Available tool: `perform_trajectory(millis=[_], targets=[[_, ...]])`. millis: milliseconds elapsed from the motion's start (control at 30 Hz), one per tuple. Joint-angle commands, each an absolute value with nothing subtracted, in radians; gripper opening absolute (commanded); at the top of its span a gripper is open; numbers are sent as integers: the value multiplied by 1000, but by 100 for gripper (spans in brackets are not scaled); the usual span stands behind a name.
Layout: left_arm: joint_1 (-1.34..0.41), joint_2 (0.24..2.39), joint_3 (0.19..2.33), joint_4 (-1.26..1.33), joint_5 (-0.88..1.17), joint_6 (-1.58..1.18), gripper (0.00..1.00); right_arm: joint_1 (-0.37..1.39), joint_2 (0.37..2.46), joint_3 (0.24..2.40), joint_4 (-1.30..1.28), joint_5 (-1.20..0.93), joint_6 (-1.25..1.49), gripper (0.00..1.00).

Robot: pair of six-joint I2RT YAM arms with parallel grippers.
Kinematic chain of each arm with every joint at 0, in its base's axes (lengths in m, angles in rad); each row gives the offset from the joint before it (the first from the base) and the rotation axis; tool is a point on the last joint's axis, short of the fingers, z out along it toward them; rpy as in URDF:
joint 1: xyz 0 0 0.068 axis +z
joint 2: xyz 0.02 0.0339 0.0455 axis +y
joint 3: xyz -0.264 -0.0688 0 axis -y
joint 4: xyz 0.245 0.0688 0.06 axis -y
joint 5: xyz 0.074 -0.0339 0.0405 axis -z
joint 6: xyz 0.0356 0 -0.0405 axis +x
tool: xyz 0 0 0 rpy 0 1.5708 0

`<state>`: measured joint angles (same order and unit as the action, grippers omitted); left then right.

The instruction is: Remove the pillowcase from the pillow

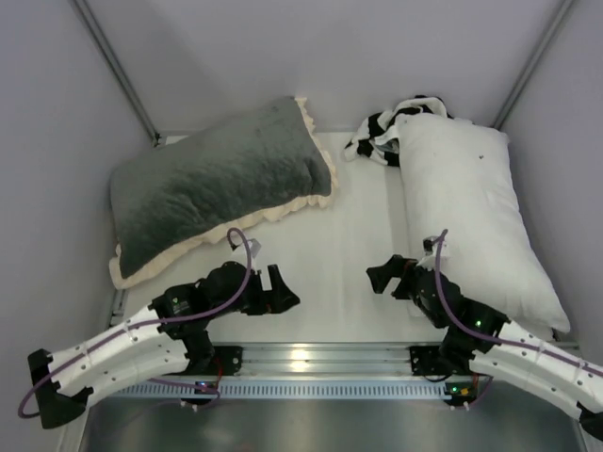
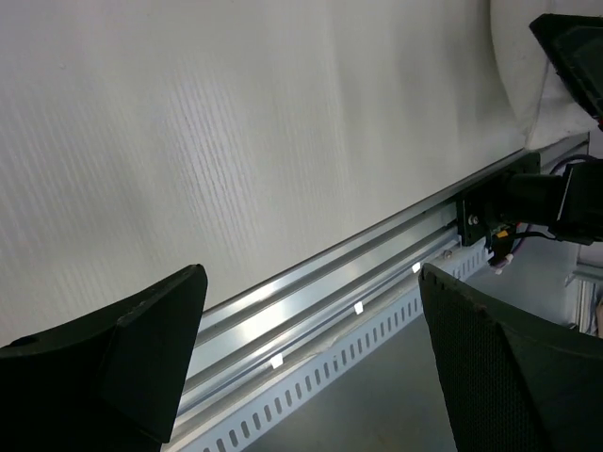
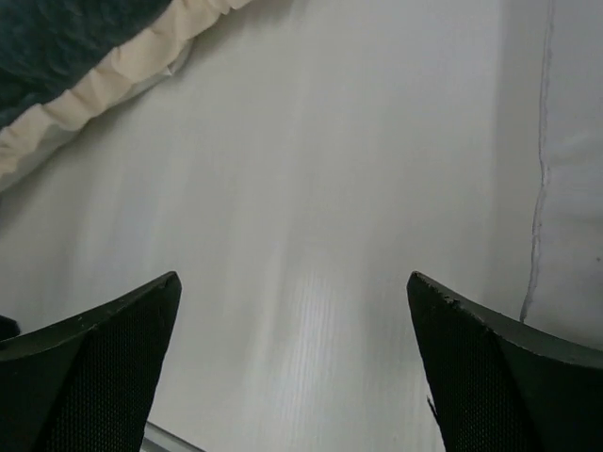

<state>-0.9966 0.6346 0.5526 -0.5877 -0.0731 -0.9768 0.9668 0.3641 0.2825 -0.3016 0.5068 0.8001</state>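
The pillowcase, dark grey plush with a cream ruffled frill, lies stuffed plump at the back left of the table. The pillow is hidden inside it. My left gripper is open and empty near the front, just below the frill's near edge, pointing right. In the left wrist view the left gripper hangs over the front rail. My right gripper is open and empty, pointing left. In the right wrist view the right gripper is over bare table, with the pillowcase at the upper left.
A long plain white pillow with one dark dot lies along the right side and shows in the right wrist view. A black-and-white patterned cloth is bunched at its far end. A metal rail runs along the front edge. Grey walls close in the sides.
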Motion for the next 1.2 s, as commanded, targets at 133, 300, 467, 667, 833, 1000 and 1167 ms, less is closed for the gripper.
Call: perform_trajectory(millis=[133,300,467,667,833,1000,1167], targets=[[-997,528,629,-595,-84,-908,98,979,717,492,-92,422,566,99],[-997,466,637,-595,-60,-925,99,876,1082,747,-54,362,488,99],[-997,421,603,-595,-11,-969,98,611,1353,909,23,13,551,99],[-997,313,555,-595,-6,-1008,99,539,1625,1069,132,-170,545,100],[-999,313,572,-595,-5,-1000,99,467,1759,1117,326,-346,601,99],[-997,353,597,-597,21,-989,99,422,1923,1209,440,-427,684,100],[-997,334,588,-595,29,-1005,99,391,2092,1334,429,-472,780,99]])
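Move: The frilled near-right corner of the grey pillowcase lies about 27 cm ahead of my right hand, 14 cm to its left and some 6 cm lower. The black-and-white cloth lies about 15 cm farther out than that corner and 17 cm right of it. The white pillow's middle is roughly 14 cm ahead of my right hand and 26 cm to its right. From my left hand the corner is some 31 cm ahead, 14 cm right and lower. I swing my right hand out over the bare table to the grey pillowcase's frilled corner, nearly 30 cm forward and 14 cm left. It arcs up some 4 cm on the way, then sinks a little below its starting height, turning about 20 degrees counter-clockwise, with open fingers ending either side of the corner. My left hand, also open, rises about 6 cm clear of things. ##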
